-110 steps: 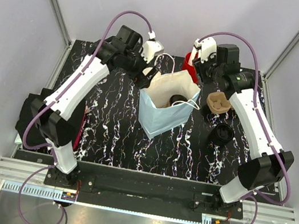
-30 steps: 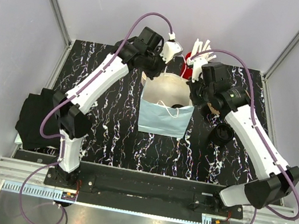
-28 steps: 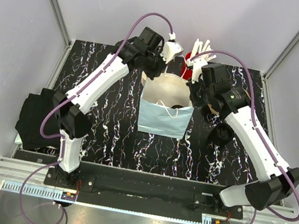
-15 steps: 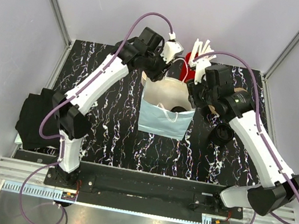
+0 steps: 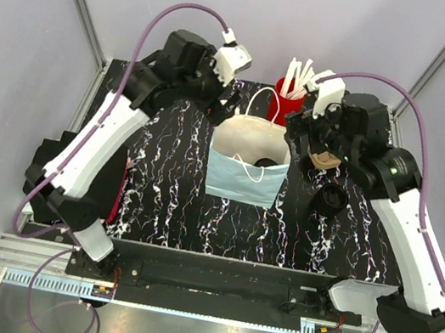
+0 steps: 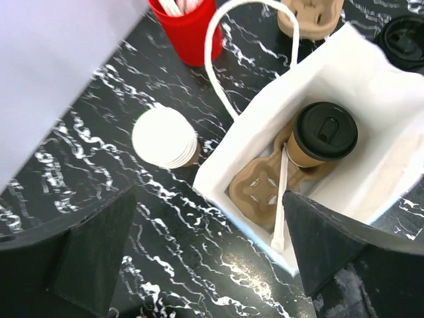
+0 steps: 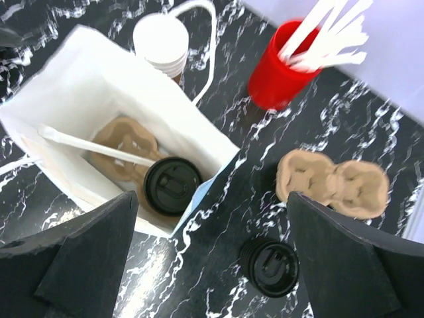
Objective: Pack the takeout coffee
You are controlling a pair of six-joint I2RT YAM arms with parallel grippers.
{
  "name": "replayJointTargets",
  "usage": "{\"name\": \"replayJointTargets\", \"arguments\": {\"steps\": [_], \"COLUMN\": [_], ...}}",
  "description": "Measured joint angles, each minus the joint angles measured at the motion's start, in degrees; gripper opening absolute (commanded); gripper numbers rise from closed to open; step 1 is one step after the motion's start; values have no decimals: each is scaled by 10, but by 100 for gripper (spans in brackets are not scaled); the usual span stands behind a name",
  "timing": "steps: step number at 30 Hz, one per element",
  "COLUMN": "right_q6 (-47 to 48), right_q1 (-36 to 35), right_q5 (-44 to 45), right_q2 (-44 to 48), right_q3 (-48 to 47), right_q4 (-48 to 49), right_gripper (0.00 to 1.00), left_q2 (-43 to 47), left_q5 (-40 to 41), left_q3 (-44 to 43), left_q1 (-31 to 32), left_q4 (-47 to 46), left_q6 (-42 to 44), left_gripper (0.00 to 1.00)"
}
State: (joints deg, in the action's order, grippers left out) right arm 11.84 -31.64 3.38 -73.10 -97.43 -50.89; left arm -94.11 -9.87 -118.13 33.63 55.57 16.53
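The takeout coffee [image 6: 324, 132], a brown cup under a black lid [image 7: 172, 185], stands inside the white and blue paper bag [image 5: 242, 177]. It sits in a brown pulp carrier [image 6: 263, 187] at the bag's bottom, and a white stick [image 6: 283, 199] lies across that carrier. From above, the lid [image 5: 268, 159] shows in the bag's right half. My left gripper [image 6: 212, 265] hangs open above the bag's back left corner [image 5: 219, 102]. My right gripper [image 7: 218, 265] hangs open above the bag's right edge [image 5: 301, 134]. Neither holds anything.
A stack of lidless cups [image 6: 164, 138] stands behind the bag's left corner. A red cup of white sticks [image 5: 289, 99] stands at the back. A second pulp carrier [image 7: 331, 182] and a stack of black lids [image 7: 268, 265] lie right of the bag. A black cloth [image 5: 48, 179] lies far left.
The right gripper was partly shut at the bag's rim and has opened and let go. Both arms have lifted up.
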Motion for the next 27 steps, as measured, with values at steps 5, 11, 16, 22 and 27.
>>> {"name": "replayJointTargets", "arguments": {"steps": [5,11,16,22,27], "right_q6": [19,51,70,83,86], "right_q1": [0,0,-1,-1,-2], "right_q5": [-1,-10,15,83,163], "right_q2": [33,96,157,194,201], "right_q3": [-18,6,41,85,91], "right_q4": [1,39,90,166,225], "right_gripper": [100,100,100,100,99], "left_q2": [59,128,226,361,401], "left_q5": [24,9,-10,-4,13], "left_q3": [22,53,159,298,298], "left_q1": [0,-59,-199,-278,-323], "left_q4": [-9,-36,-123,-206,-244], "left_q6": [2,-26,-85,-134,-136], "left_gripper": [99,99,99,99,99]}}
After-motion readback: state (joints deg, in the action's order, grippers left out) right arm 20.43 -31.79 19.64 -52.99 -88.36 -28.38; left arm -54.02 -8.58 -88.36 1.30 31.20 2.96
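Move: The open blue bag's middle lies some 8 cm right of the left gripper, about 1 cm back and 21 below. From the right gripper it is about 8 cm left, 3 ahead and 21 below. The cup stack stands 12 cm ahead of the left gripper, 1 cm right; the red straw cup is 19 ahead and 17 right. The black lids sit 2 cm ahead and 15 right of the right gripper; the carrier is 16 ahead, 17 right. Clear both open, empty grippers off the packed bag. Lift the left one up and slightly back, then sweep it left, about 22 cm sideways and 12 up in all, turning counter-clockwise as its fingers tip upward. Raise the right some 13 cm, first back, then rightwards, away from the bag, tilting its fingers up about 30 degrees. ##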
